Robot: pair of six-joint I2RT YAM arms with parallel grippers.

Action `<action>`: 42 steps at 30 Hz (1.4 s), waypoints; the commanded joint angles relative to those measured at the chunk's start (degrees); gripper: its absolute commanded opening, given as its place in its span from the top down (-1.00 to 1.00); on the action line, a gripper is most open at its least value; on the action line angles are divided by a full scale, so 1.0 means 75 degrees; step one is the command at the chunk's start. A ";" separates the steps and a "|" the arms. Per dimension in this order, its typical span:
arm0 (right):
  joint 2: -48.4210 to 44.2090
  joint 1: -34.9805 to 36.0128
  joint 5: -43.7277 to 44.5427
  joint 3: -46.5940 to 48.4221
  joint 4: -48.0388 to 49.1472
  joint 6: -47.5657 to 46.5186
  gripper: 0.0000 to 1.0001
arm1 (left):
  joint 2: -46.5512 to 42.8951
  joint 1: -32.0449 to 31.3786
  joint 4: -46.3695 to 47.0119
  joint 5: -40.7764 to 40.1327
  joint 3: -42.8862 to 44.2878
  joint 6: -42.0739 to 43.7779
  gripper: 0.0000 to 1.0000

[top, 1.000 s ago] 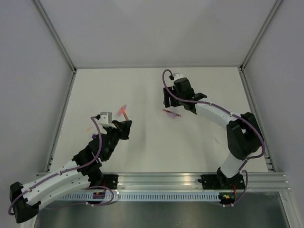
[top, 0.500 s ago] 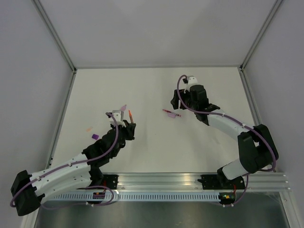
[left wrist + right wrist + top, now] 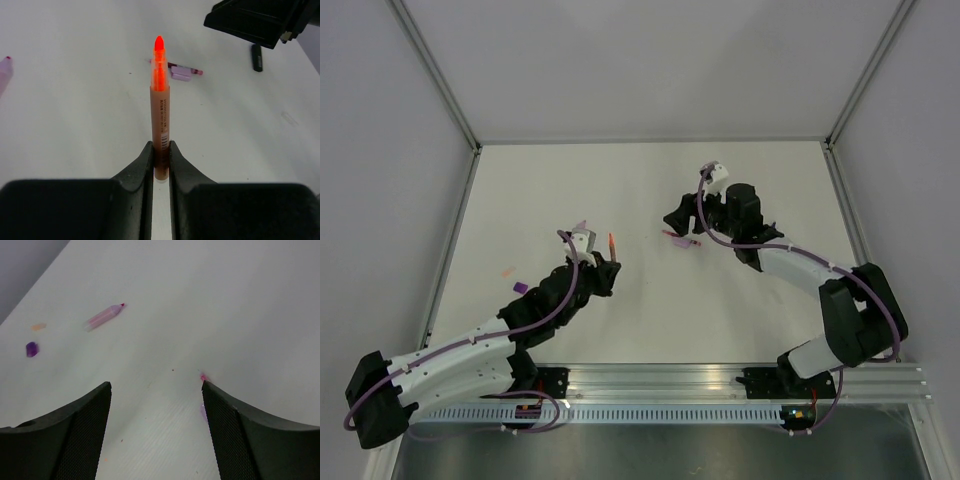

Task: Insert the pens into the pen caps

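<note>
My left gripper [image 3: 605, 262] [image 3: 160, 147] is shut on an orange pen [image 3: 160, 100] [image 3: 612, 243], which stands upright with its bare tip up. My right gripper [image 3: 677, 221] [image 3: 156, 387] is open just over a pink pen [image 3: 680, 238] [image 3: 180, 72] lying with a lilac cap beside it; only that pen's pink tip [image 3: 203, 376] shows by the right finger. A lilac pen [image 3: 104, 316] [image 3: 582, 226] lies behind the left gripper. An orange cap [image 3: 38, 326] [image 3: 505, 271] and a purple cap [image 3: 31, 348] [image 3: 520, 287] lie at the left. A black pen [image 3: 256, 56] lies beyond the right gripper.
Grey walls with metal posts [image 3: 440, 85] close the white table [image 3: 640, 185] on three sides. An aluminium rail [image 3: 720, 380] carrying both arm bases runs along the near edge. Purple cables [image 3: 545, 310] loop along both arms.
My left gripper has carried the orange pen to the right and a little nearer. The right gripper has swung round to face left over the pink pen.
</note>
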 commanded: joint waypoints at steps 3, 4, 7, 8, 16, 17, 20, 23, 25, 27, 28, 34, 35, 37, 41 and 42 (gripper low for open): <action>-0.1496 0.0048 -0.2569 -0.1238 0.3387 0.1446 -0.59 | -0.0185 -0.0007 0.0970 0.2200 0.0226 0.0558 0.95; -0.1846 0.0083 -0.3013 -0.1705 0.3990 0.2088 -0.59 | -0.0220 -0.0007 0.1168 0.2354 0.0190 0.0582 0.95; -0.2317 0.0200 -0.3496 -0.2177 0.5400 0.2772 -0.60 | -0.0267 -0.0007 0.1426 0.2905 0.0143 0.0641 0.95; -0.2388 0.0282 -0.3579 -0.2202 0.5658 0.3029 -0.59 | -0.0244 -0.0007 0.1497 0.3197 0.0132 0.0652 0.95; -0.2612 0.0751 -0.3990 -0.2354 0.6270 0.3547 -0.49 | -0.0255 -0.0007 0.2037 0.4102 0.0014 0.0559 0.95; -0.2589 0.0856 -0.3955 -0.2343 0.6165 0.3547 -0.47 | -0.0267 -0.0007 0.2095 0.4125 -0.0021 0.0559 0.95; -0.2471 0.1148 -0.3803 -0.2226 0.5570 0.3139 -0.45 | -0.0384 -0.0007 0.2166 0.4161 -0.0091 0.0570 0.95; -0.2331 0.1359 -0.3697 -0.2202 0.5438 0.2927 -0.42 | -0.0455 -0.0007 0.2154 0.4172 -0.0091 0.0629 0.95; -0.2179 0.1454 -0.3627 -0.2156 0.5426 0.2891 -0.40 | -0.0455 -0.0007 0.2166 0.4172 -0.0103 0.0641 0.95; -0.1969 0.1653 -0.3592 -0.2097 0.5403 0.2868 -0.37 | -0.0443 -0.0007 0.2189 0.4242 -0.0103 0.0641 0.95; -0.1886 0.1700 -0.3580 -0.2027 0.5414 0.2868 -0.36 | -0.0432 -0.0007 0.2189 0.4266 -0.0103 0.0641 0.95; -0.1300 0.1935 -0.3486 -0.1769 0.5590 0.3008 -0.07 | -0.0490 -0.0007 0.2225 0.4360 -0.0115 0.0664 0.95; -0.1218 0.1958 -0.3532 -0.1722 0.5648 0.3113 0.10 | -0.0502 -0.0007 0.2225 0.4383 -0.0138 0.0676 0.95; -0.0960 0.1970 -0.3603 -0.1582 0.5730 0.3242 0.31 | -0.0549 -0.0008 0.2236 0.4383 -0.0150 0.0688 0.95; -0.0807 0.1981 -0.3393 -0.1522 0.5871 0.3441 0.90 | -0.0560 -0.0019 0.2190 0.4407 -0.0150 0.0735 0.95; -0.0842 0.1970 -0.3288 -0.1499 0.5871 0.3465 1.00 | -0.0560 -0.0008 0.2178 0.4418 -0.0138 0.0746 0.95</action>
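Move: The left gripper already holds the orange pen near its lower end, tip up; the open right fingers it is to meet are about 15 cm ahead, 17 cm to its right and 1 cm lower. From the right hand, that pen's middle lies some 14 cm back, 16 cm left and 4 cm higher. The red pen lies 8 cm straight ahead of the right hand and 15 cm below; the pink pen is 26 cm left of the red one and 2 cm farther out. Sweep the open right gripper about 19 cm back and 10 cm left to the orange pen, arching up nearly 15 cm before sinking 5, while it yaws counter-clockwise some 40 degrees and its left side rolls up. Meanwhile bring the left gripper right, back and up, yawing clockwise and keeping its grip; then close the right fingers on the barrel just above the left ones. ##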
